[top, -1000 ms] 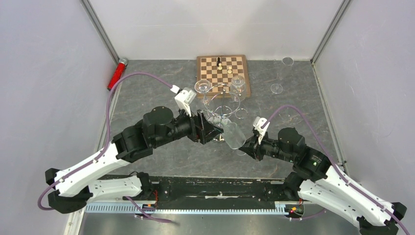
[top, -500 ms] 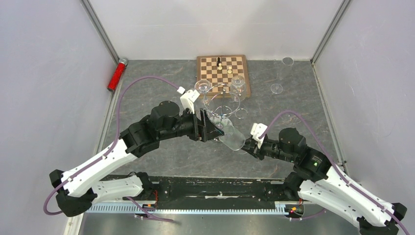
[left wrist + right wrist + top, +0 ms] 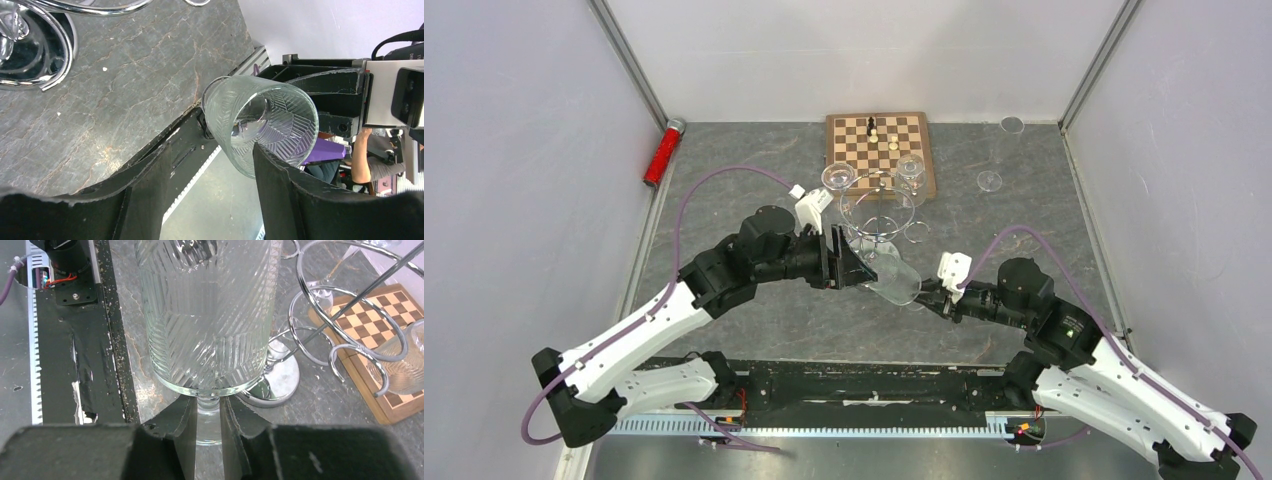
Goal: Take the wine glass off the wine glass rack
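The wine glass [image 3: 896, 278] is a ribbed clear goblet, held off the wine glass rack [image 3: 879, 210] and tipped on its side just in front of it. My right gripper [image 3: 927, 292] is shut on its stem [image 3: 209, 412], right under the bowl [image 3: 210, 315]. My left gripper [image 3: 864, 268] is open at the bowl's mouth end. In the left wrist view the glass [image 3: 262, 122] lies just past the fingertips, its rim overlapping the right finger [image 3: 270, 170], and the left gripper [image 3: 212, 150] holds nothing. Chrome loops of the rack [image 3: 60, 50] show at top left.
Two more glasses [image 3: 838, 178] [image 3: 911, 168] hang on the rack. A wooden chessboard [image 3: 880, 145] with a few pieces lies behind it. A red cylinder [image 3: 662, 152] lies at the far left wall. A clear stemmed glass stands at back right. The rack's mirrored base [image 3: 280, 380] is close behind the held glass.
The left arm has swung in toward the glass's bowl and its jaws have narrowed a little. The right gripper has risen slightly with the glass, tipping it more.
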You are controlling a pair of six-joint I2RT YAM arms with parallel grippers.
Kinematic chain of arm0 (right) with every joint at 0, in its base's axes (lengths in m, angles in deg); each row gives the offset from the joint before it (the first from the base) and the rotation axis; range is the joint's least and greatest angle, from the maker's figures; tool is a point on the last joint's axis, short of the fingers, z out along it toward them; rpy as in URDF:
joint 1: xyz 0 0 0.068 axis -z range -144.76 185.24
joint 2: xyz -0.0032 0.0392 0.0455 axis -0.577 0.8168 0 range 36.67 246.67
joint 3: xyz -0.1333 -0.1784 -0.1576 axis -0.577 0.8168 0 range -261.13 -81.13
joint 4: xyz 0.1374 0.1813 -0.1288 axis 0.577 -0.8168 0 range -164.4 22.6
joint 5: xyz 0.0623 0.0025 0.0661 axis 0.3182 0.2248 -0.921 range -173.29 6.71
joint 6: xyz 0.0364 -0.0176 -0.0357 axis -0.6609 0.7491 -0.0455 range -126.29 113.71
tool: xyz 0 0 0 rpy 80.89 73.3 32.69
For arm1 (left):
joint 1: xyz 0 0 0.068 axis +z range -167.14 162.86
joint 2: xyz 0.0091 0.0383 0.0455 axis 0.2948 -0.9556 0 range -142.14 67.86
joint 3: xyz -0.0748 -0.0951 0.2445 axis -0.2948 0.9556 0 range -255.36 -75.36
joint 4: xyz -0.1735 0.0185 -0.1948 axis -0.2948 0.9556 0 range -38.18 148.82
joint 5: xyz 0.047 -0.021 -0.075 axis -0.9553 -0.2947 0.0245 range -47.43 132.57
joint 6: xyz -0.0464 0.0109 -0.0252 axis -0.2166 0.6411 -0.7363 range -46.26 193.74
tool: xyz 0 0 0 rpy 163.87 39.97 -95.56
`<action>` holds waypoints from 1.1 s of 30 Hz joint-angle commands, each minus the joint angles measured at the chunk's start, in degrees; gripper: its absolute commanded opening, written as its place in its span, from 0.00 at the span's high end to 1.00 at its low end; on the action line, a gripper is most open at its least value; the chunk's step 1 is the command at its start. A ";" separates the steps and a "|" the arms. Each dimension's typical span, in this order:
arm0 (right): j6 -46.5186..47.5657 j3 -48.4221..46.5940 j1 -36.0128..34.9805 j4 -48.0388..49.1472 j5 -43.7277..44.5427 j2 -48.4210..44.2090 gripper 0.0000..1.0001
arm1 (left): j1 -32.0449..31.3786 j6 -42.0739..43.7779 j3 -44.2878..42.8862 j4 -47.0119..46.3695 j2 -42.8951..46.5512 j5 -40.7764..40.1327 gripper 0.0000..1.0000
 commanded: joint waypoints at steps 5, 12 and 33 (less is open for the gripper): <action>0.73 -5.05 -0.26 7.45 -2.09 1.02 1.00 | 0.36 -1.68 0.24 -3.47 -0.59 3.18 0.37; 0.90 -5.99 -0.28 7.21 -1.52 1.48 1.00 | 0.36 -1.44 0.25 -3.20 -0.72 3.53 0.51; 0.21 -7.14 -0.27 7.88 -1.05 2.98 0.88 | 0.45 0.36 0.07 -3.17 -1.17 7.08 0.98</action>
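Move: The wine glass, already gripped by its stem in the right hand, has its bowl about 4 cm to the left hand's right, 2 cm back and 3 cm lower, its mouth turned up. The rack stands some 15 cm ahead of the left hand, its middle about 6 cm lower; a glass still hanging there is roughly 19 cm ahead, 7 cm left and 4 cm lower. For the right hand the bowl is about 4 cm above, 2 cm left and 1 cm ahead. Edging barely 1 cm to its right, the left hand brings its wide-parted fingers along the near side of the bowl, then shuts them almost fully, pinching the thin glass wall at the rim. The right hand stays in place and keeps its hold on the stem. ##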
